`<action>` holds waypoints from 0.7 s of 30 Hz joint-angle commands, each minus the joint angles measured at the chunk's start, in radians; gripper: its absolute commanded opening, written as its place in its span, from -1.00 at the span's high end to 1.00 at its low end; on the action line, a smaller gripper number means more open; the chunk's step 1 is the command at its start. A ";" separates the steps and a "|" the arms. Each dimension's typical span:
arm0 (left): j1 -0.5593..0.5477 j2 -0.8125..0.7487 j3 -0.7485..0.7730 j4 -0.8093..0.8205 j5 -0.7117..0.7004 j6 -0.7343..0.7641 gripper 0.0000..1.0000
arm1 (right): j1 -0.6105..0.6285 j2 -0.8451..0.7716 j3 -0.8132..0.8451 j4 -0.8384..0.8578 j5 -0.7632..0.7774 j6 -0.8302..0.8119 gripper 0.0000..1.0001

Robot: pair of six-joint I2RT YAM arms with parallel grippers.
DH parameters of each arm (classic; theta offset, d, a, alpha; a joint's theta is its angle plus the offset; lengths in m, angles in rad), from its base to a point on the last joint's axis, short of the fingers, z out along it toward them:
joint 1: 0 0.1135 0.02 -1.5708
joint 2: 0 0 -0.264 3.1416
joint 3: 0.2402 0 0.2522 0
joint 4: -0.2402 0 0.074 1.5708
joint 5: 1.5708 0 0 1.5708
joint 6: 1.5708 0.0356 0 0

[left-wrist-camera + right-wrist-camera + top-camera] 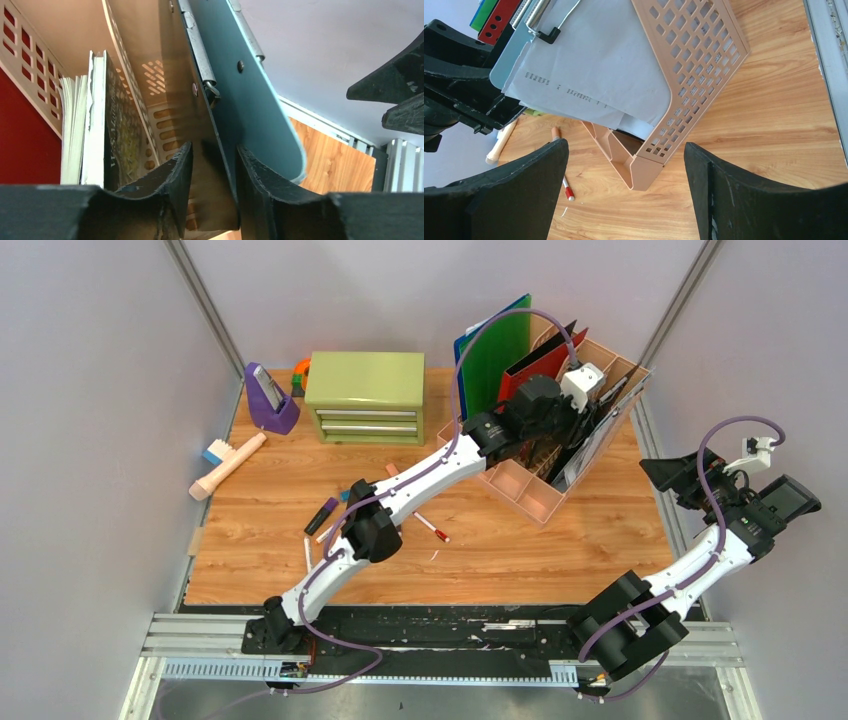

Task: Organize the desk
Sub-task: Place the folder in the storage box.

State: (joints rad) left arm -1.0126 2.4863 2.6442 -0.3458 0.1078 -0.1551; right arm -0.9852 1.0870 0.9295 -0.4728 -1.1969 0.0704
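The desk (560,550) is an orange-brown wood-grain top with a metal rail at its near edge. A peach file organizer (530,495) stands at its back right. My left gripper (598,402) points nearly level at the things in the organizer. In the left wrist view its jaws (214,147) stand apart around the edge of a dark brown clipboard, with a gap on the left side. The blue-grey clipboard (509,70) beside it carries white paper (589,60). My right gripper (655,472) hovers right of the organizer, wide open (624,147) and empty.
An olive-green drawer chest (365,395) and a purple holder (268,398) stand at the back left. A wooden brush (228,465), a purple marker (322,515) and a red-tipped pen (430,528) lie loose. Green (495,350) and red (540,360) folders and a book (120,125) stand in the organizer.
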 commanded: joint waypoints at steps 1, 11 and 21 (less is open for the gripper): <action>-0.011 -0.049 0.022 0.027 0.009 0.058 0.05 | -0.004 -0.004 -0.004 0.036 -0.035 -0.007 -0.73; -0.010 -0.199 -0.006 -0.070 0.026 0.147 -0.46 | -0.003 0.002 -0.007 0.036 -0.066 -0.008 -0.73; -0.010 -0.490 -0.304 -0.158 -0.095 0.393 -0.99 | 0.009 -0.050 -0.021 0.061 -0.114 -0.012 -0.85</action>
State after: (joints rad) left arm -1.0134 2.1559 2.4313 -0.4725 0.0818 0.1040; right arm -0.9840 1.0817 0.9257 -0.4679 -1.2522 0.0727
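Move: The black folder already stands in the storage box between the left gripper's part-open fingers; its middle is about 5 cm ahead, 5 cm right and 10 cm below. The clipboard with papers stands some 3 cm right of it. From the left gripper, the books are roughly 7 cm left, 1 cm ahead, and the red folder 10 cm left, 9 cm ahead. From the right gripper, the black folder's middle is about 12 cm ahead, 7 cm left and 7 cm below. Open the left gripper from part-open to fully wide, holding it in place at first so the fingers clear both faces of the black folder. Then lift it away, up and to the left and slightly back, about 11 cm in all and gathering speed, out over the books, rolling some 15 degrees clockwise as seen from behind the hand. ##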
